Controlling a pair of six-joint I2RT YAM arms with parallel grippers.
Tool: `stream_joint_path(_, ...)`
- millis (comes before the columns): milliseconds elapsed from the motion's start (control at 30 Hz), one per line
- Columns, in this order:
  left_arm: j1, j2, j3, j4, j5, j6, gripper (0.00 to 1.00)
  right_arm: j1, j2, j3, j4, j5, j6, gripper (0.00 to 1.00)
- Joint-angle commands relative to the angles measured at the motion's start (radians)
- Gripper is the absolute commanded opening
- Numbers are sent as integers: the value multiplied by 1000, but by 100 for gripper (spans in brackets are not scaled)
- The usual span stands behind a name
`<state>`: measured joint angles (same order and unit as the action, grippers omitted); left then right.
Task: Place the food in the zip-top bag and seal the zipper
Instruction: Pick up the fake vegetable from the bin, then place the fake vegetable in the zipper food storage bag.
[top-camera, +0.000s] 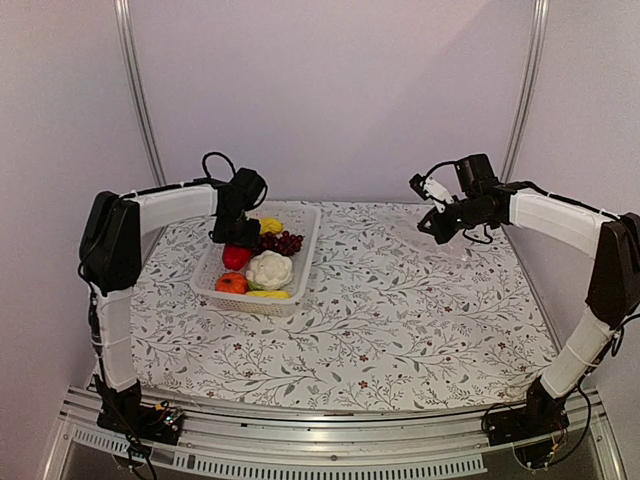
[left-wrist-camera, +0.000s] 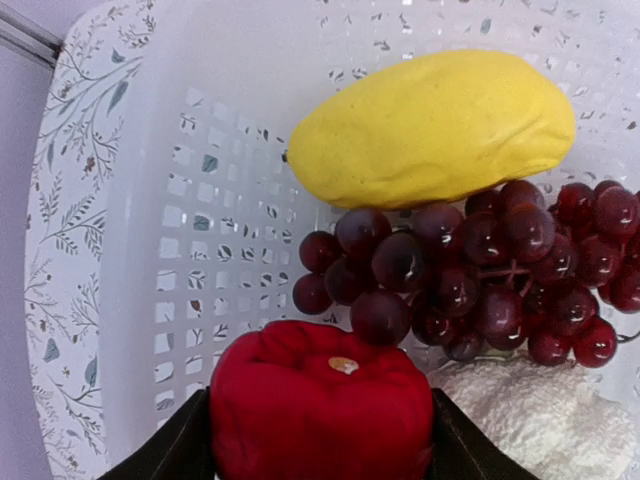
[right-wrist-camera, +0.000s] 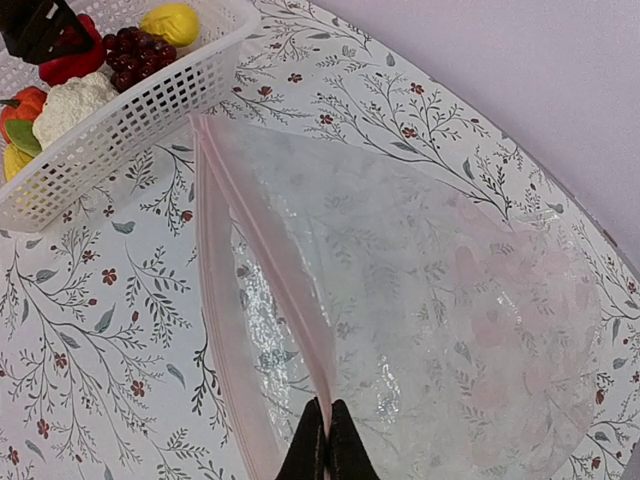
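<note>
My left gripper (left-wrist-camera: 320, 445) is down in the white basket (left-wrist-camera: 200, 200), its black fingers (left-wrist-camera: 185, 452) pressed against both sides of the red pepper (left-wrist-camera: 320, 405). Just beyond the pepper lie the dark grapes (left-wrist-camera: 480, 280) and the yellow lemon (left-wrist-camera: 432, 128), with the cauliflower (left-wrist-camera: 545, 430) to the right. The top view also shows the orange pumpkin (top-camera: 231, 283) and yellow corn (top-camera: 268, 294) in the basket. My right gripper (right-wrist-camera: 327, 440) is shut on the upper lip of the zipper (right-wrist-camera: 265, 270), holding the clear zip-top bag (right-wrist-camera: 440, 300) with its mouth gaping toward the basket.
The basket (top-camera: 300, 268) stands at the back left of the flower-patterned tablecloth (top-camera: 400, 330). The bag's lower lip (right-wrist-camera: 215, 300) rests on the cloth, a short gap from the basket's wall (right-wrist-camera: 130, 120). Pale walls close the back and sides.
</note>
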<state>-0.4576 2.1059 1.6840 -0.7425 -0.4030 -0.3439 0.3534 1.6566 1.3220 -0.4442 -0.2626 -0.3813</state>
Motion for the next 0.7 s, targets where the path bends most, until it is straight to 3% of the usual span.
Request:
stream_joint_path(0, 6, -140, 51, -12, -13, 17, 57, 3, 18, 50, -30, 19, 9, 0)
stream_joint_path(267, -59, -302, -25, 150, 128, 42, 56, 3, 55, 181, -138, 35, -4, 0)
stream_joint_path(500, -209, -436, -164, 529, 305, 28, 55, 28, 111, 301, -208, 35, 24, 0)
stream_joint_path(667, -340, -460, -274, 941, 352, -13, 52, 72, 157, 364, -223, 47, 57, 0)
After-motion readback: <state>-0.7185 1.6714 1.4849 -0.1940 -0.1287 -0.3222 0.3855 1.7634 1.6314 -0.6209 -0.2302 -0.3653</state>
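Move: The red pepper, already gripped and just off the bin floor, is bound for the zip-top bag's mouth, some 37 cm to the left hand's right, 2 cm farther out and slightly higher. Grapes lie about 10 cm right and 3 cm ahead, the cauliflower 8 cm right and 3 cm back, the yellow vegetable 7 cm right and 9 cm ahead, all lower. From the right hand, pinching the bag, the pepper is about 43 cm left, 4 cm ahead and 11 cm lower. The red pepper, kept in the left fingers, goes straight up out of the bin for roughly 15 cm, then swings right towards the bag while still climbing and drawing back a little, over 20 cm up in all. The wrist turns about 50 degrees, so the fingers go from pointing down to pointing ahead and right. The right hand, still pinching the bag, raises it about 5 cm and edges forward. ##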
